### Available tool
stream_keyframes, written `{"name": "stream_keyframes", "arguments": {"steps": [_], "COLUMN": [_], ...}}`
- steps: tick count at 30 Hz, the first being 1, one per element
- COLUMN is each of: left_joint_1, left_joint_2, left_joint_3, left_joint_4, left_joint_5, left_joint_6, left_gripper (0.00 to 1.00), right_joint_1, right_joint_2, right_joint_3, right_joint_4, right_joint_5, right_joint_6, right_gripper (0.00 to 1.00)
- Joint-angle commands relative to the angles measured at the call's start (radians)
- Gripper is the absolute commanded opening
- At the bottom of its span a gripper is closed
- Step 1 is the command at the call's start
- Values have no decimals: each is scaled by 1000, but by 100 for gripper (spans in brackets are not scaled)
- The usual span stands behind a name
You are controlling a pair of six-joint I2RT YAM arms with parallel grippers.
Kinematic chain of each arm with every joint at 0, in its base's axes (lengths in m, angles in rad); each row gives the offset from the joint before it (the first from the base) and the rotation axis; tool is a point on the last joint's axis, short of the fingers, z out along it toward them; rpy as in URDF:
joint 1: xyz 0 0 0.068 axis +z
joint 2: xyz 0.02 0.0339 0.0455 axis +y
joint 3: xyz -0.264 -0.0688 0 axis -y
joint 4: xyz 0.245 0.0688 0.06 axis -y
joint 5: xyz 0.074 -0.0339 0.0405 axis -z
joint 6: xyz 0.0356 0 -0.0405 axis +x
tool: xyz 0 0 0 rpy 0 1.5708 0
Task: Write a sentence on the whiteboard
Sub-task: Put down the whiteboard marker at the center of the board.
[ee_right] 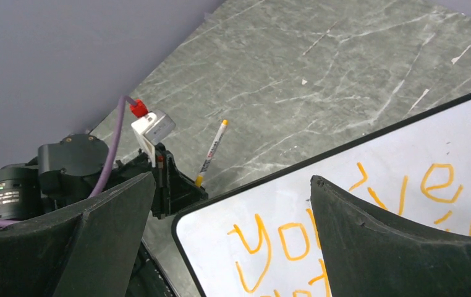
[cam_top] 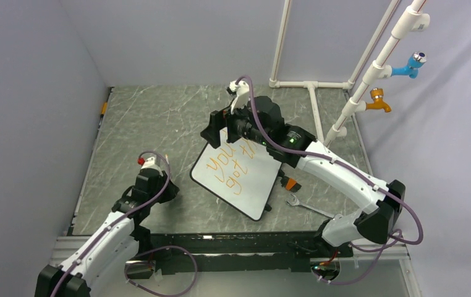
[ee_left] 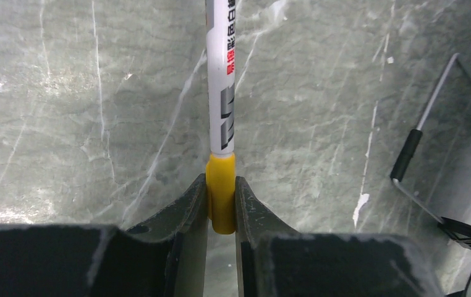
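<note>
The whiteboard (cam_top: 245, 185) lies tilted on the marble table, and the right wrist view shows its near corner (ee_right: 220, 235). The sentence (cam_top: 230, 164) is orange handwriting in two lines, partly hidden under my right arm; "you" and further letters (ee_right: 282, 238) show in the right wrist view. My right gripper (cam_top: 220, 133) hovers over the board's far corner, and its jaws (ee_right: 232, 185) stand wide open with nothing between them. My left gripper (cam_top: 170, 187) sits just left of the board, shut on the yellow end (ee_left: 220, 198) of a white marker (ee_left: 222, 80) that points away over the table. The marker (ee_right: 213, 151) also shows in the right wrist view.
A wrench (cam_top: 307, 205) and a small orange-and-black item (cam_top: 290, 183) lie right of the board. A white pipe frame with a blue tap (cam_top: 412, 64) and an orange tap (cam_top: 378, 102) stands at the back right. A wire handle with a black grip (ee_left: 406, 154) lies nearby. Walls enclose the table.
</note>
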Motion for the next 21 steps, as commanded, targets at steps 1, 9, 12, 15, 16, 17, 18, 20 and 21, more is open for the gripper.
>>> {"name": "stream_keyframes", "arguments": {"steps": [1, 9, 12, 15, 16, 17, 18, 20, 21], "left_joint_1": [-13, -15, -15, -15, -16, -16, -15, -16, -16], "left_joint_2": [51, 27, 8, -5, -9, -11, -17, -30, -38], "left_joint_3": [-15, -8, -12, -8, -3, 0, 4, 12, 15], "left_joint_4": [129, 74, 56, 35, 25, 15, 4, -18, -27], "left_joint_5": [-17, -70, -96, -114, -120, -123, -127, -131, -132], "left_joint_6": [-23, -21, -33, -38, -37, -37, -37, -36, -37], "left_gripper": [0, 12, 27, 38, 43, 49, 53, 59, 62], "right_joint_1": [-11, -19, -21, -24, -24, -25, -25, -26, -27], "right_joint_2": [-60, -67, -68, -66, -66, -67, -68, -70, -71], "right_joint_3": [-22, -45, -48, -44, -42, -43, -43, -42, -42], "right_joint_4": [47, 49, 49, 44, 42, 42, 41, 38, 37], "right_joint_5": [28, 27, 27, 28, 27, 27, 27, 27, 27], "right_joint_6": [-8, -9, -12, -16, -17, -18, -18, -20, -20], "right_gripper": [100, 100, 100, 100, 100, 100, 100, 100, 100]}}
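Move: Just under the left fingers, about 2 cm down, is the bare table spot for the marker, which they still grip by its yellow cap, its barrel reaching ahead. The whiteboard's middle lies some 14 cm ahead and 25 cm to the right of this hand, its nearest corner about 5 cm ahead and 6 cm right. From the right hand the table spot is about 17 cm left, 3 cm back and 32 cm below. Setting the marker down, the left hand sinks about 1 cm to the table beside the whiteboard's near-left corner, stops briefly, then opens its fingers to over half and lets go of the cap while easing about 1.5 cm left with a slight counter-clockwise turn. The empty right hand, wide open above the board, drifts about 1 cm to the right. ##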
